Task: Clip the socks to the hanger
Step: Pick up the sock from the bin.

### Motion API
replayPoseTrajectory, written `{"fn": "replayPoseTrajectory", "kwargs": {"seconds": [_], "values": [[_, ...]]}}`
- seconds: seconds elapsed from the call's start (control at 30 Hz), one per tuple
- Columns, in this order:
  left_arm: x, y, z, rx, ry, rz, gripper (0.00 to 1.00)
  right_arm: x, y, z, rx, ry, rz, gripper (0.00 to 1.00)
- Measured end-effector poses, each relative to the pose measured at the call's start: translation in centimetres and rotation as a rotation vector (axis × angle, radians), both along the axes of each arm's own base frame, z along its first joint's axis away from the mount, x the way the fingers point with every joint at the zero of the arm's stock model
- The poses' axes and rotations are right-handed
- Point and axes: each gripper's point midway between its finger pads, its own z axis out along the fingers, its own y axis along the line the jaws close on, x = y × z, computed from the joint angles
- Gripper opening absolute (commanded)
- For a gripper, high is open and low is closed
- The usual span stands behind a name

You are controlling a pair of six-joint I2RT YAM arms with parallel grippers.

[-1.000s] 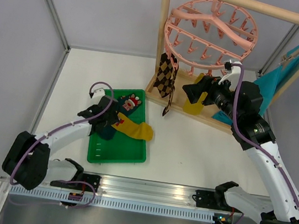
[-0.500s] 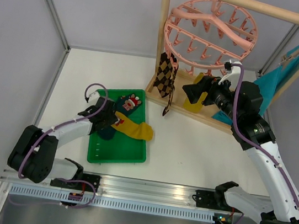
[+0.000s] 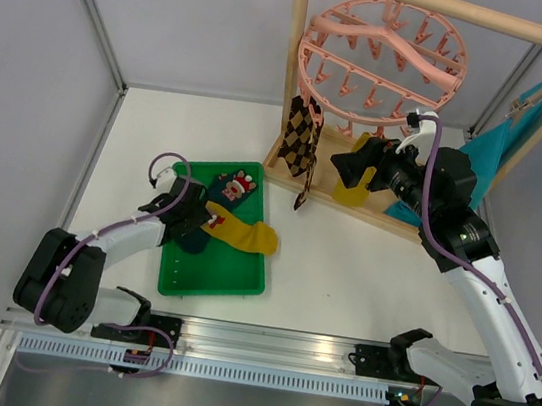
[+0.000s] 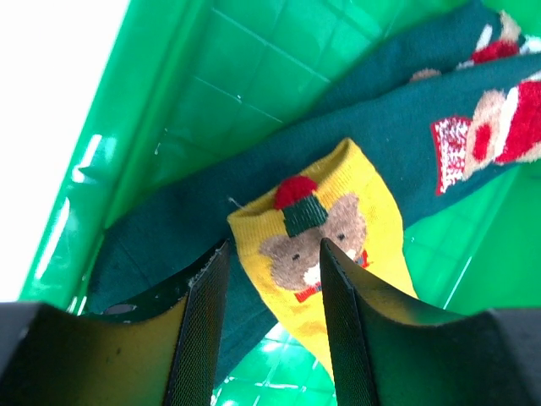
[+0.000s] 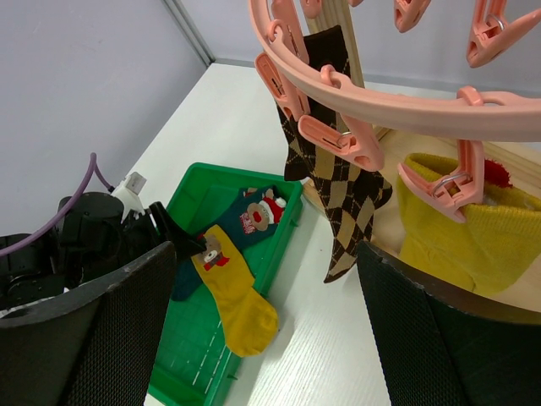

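A mustard-yellow sock (image 3: pixel 243 231) with a bear figure lies in the green tray (image 3: pixel 213 274), over dark teal socks (image 3: pixel 229 190). My left gripper (image 3: pixel 200 219) hovers low over the yellow sock's cuff (image 4: pixel 314 222), its jaws open on either side of the cuff's corner, and the pads (image 4: pixel 205 321) do not pinch it. The pink hanger (image 3: pixel 383 49) hangs from the wooden rack, with an argyle sock (image 3: pixel 302 143) and a yellow sock (image 3: pixel 356 185) clipped to it. My right gripper (image 3: pixel 353 166) is wide open and empty, just below the hanger's ring (image 5: pixel 380 100).
The wooden rack frame (image 3: pixel 291 75) stands at the back, and a teal cloth (image 3: pixel 508 135) is draped at its right end. Grey walls close in the white table at left, right and back. Pink clips (image 5: pixel 334 139) dangle close to my right gripper.
My left gripper dropped lower over the tray toward the yellow sock's cuff, and its jaws narrowed a little. The right arm stayed still.
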Motion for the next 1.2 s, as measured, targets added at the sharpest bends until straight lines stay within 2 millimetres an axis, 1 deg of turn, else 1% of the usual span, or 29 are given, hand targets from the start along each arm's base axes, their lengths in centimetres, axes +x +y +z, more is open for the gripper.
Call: {"fn": "replayPoseTrajectory", "kwargs": {"seconds": [0.13, 0.33, 0.47, 0.6, 0.83, 1.0, 1.2], "values": [[0.3, 0.4, 0.1, -0.002, -0.005, 0.016, 0.52, 0.0, 0.0, 0.0, 0.0, 0.0, 0.0, 0.93], [1.0, 0.2, 0.6, -0.007, -0.018, 0.018, 0.52, 0.0, 0.0, 0.0, 0.001, -0.001, 0.0, 0.93], [1.1, 0.0, 0.2, -0.012, -0.006, 0.011, 0.52, 0.0, 0.0, 0.0, 0.0, -0.001, 0.0, 0.93], [0.9, -0.2, -0.5, -0.017, 0.015, 0.002, 0.49, 0.0, -0.1, -0.1, -0.007, -0.002, 0.0, 0.93], [1.1, -0.6, -0.5, -0.037, 0.013, -0.01, 0.48, 0.0, -0.1, -0.1, -0.008, -0.002, -0.002, 0.94], [1.1, -0.6, -0.5, -0.037, 0.014, -0.011, 0.4, 0.0, -0.1, -0.1, -0.009, -0.001, -0.002, 0.94], [1.2, -0.7, -0.2, -0.035, 0.013, -0.016, 0.22, 0.1, -0.2, -0.2, -0.016, -0.003, -0.01, 0.94]]}}
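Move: The cuff of the yellow sock in the bin lies just under the left fingertips, about 2 cm ahead, 1 cm to the right and 1 cm lower; the whole sock's middle is some 8 cm right and 2 cm back. The dark green sock beneath the cuff has its middle roughly 1 cm ahead and 2 cm right. From the right hand, the cuff is about 27 cm left, 2 cm ahead and 35 cm below. The left hand creeps about 1 cm forward to bring its downward-slanting, half-open fingers over the near-left corner of the yellow sock's cuff, rising barely half a centimetre before settling back about 1 cm lower and edging about 1 cm right. It then holds nearly still, the wrist hardly turning, and closes the fingers to roughly half their starting gap, pinching the cuff's corner between the two tips. ##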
